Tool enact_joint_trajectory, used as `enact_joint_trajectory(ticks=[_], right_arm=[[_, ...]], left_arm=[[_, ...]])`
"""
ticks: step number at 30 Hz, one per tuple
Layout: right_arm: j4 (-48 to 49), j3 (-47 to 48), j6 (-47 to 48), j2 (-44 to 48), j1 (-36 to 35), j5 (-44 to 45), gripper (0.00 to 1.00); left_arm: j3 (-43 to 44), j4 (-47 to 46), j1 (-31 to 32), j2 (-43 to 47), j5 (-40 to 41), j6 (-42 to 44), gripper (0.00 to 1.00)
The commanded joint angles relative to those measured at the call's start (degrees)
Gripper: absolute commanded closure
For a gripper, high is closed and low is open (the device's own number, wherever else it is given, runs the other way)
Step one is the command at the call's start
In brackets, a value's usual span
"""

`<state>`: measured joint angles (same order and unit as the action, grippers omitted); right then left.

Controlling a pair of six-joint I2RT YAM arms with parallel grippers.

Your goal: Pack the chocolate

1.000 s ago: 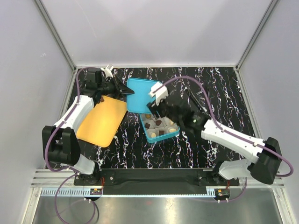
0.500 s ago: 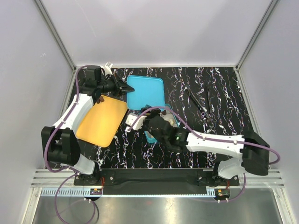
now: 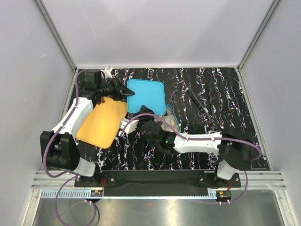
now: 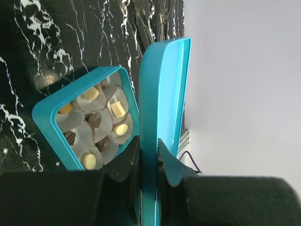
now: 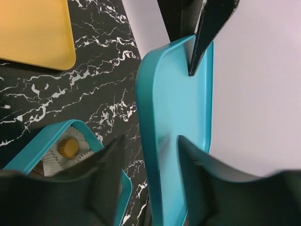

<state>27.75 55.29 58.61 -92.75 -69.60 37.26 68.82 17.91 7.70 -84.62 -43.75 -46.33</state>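
Observation:
My left gripper (image 4: 148,143) is shut on the edge of the teal lid (image 4: 162,94) and holds it roughly flat, off the table; both also show in the top view, the gripper (image 3: 123,89) and the lid (image 3: 146,96). The teal box (image 4: 44,115) lies open beside it, with dark chocolate (image 4: 95,120) and cream chocolate (image 4: 117,109) in paper cups. My right gripper (image 5: 150,141) is open with the lid's near rim (image 5: 153,122) between its fingers, apart from both. In the top view my right arm (image 3: 188,140) covers most of the box (image 3: 170,108).
An orange tray (image 3: 101,123) lies left of the box, also in the right wrist view (image 5: 33,33). Black tongs (image 3: 197,103) lie at the back right. The left gripper's fingers (image 5: 207,33) grip the lid's left edge.
My right arm has swung left and forward across the box; its open gripper now straddles the lid's rim. The left gripper keeps holding the lid, shifted only slightly.

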Motion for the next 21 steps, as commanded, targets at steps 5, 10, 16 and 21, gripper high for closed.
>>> enact_joint_trajectory(ticks=[5,10,16,21], right_arm=[[14.35,2.1,6.78,-4.72,0.52,5.2,0.69],[13.83,3.95,6.96,-4.37,0.26,6.42,0.9],[10.05,6.15,5.21,-2.79,-0.88,9.93,1.0],[-4.85,9.75,-8.13,1.42,-1.59,11.17,1.0]], left_arm=[[-2.02,-1.3,-0.23,5.86,-2.75,-3.16,0.94],[-1.85,0.02,-0.23,7.89,-2.31,-2.63,0.84],[1.14,-0.6,-0.32,9.21,-1.61,-4.3,0.51],[9.29,3.42,-1.37,8.07,-0.12,-1.06,0.25]])
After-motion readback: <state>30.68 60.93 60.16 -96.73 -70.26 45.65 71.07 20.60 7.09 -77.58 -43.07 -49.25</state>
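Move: The left hand still holds the chocolate box's lid by its left side, the lid's middle lying about 7 cm to its right, 2 cm back and slightly below. The right hand's open fingers straddle the lid's near edge, its middle some 6 cm ahead, level sideways and a touch higher. From the right hand the filled box sits about 7 cm right, 2 cm ahead and 17 below, and the orange tray 25 cm left, 2 cm ahead and 18 below. The right hand eases about 1 cm forward while its fingers close and pinch the lid's near edge, then lifts the lid some 2 cm and turns slightly clockwise, keeping its hold. The left hand, still gripping the lid's left side at first, draws back a centimetre or two, then opens wide to let go and rises about 5 cm, so the lid passes to the right hand alone, with one left finger still close beside the rim. ##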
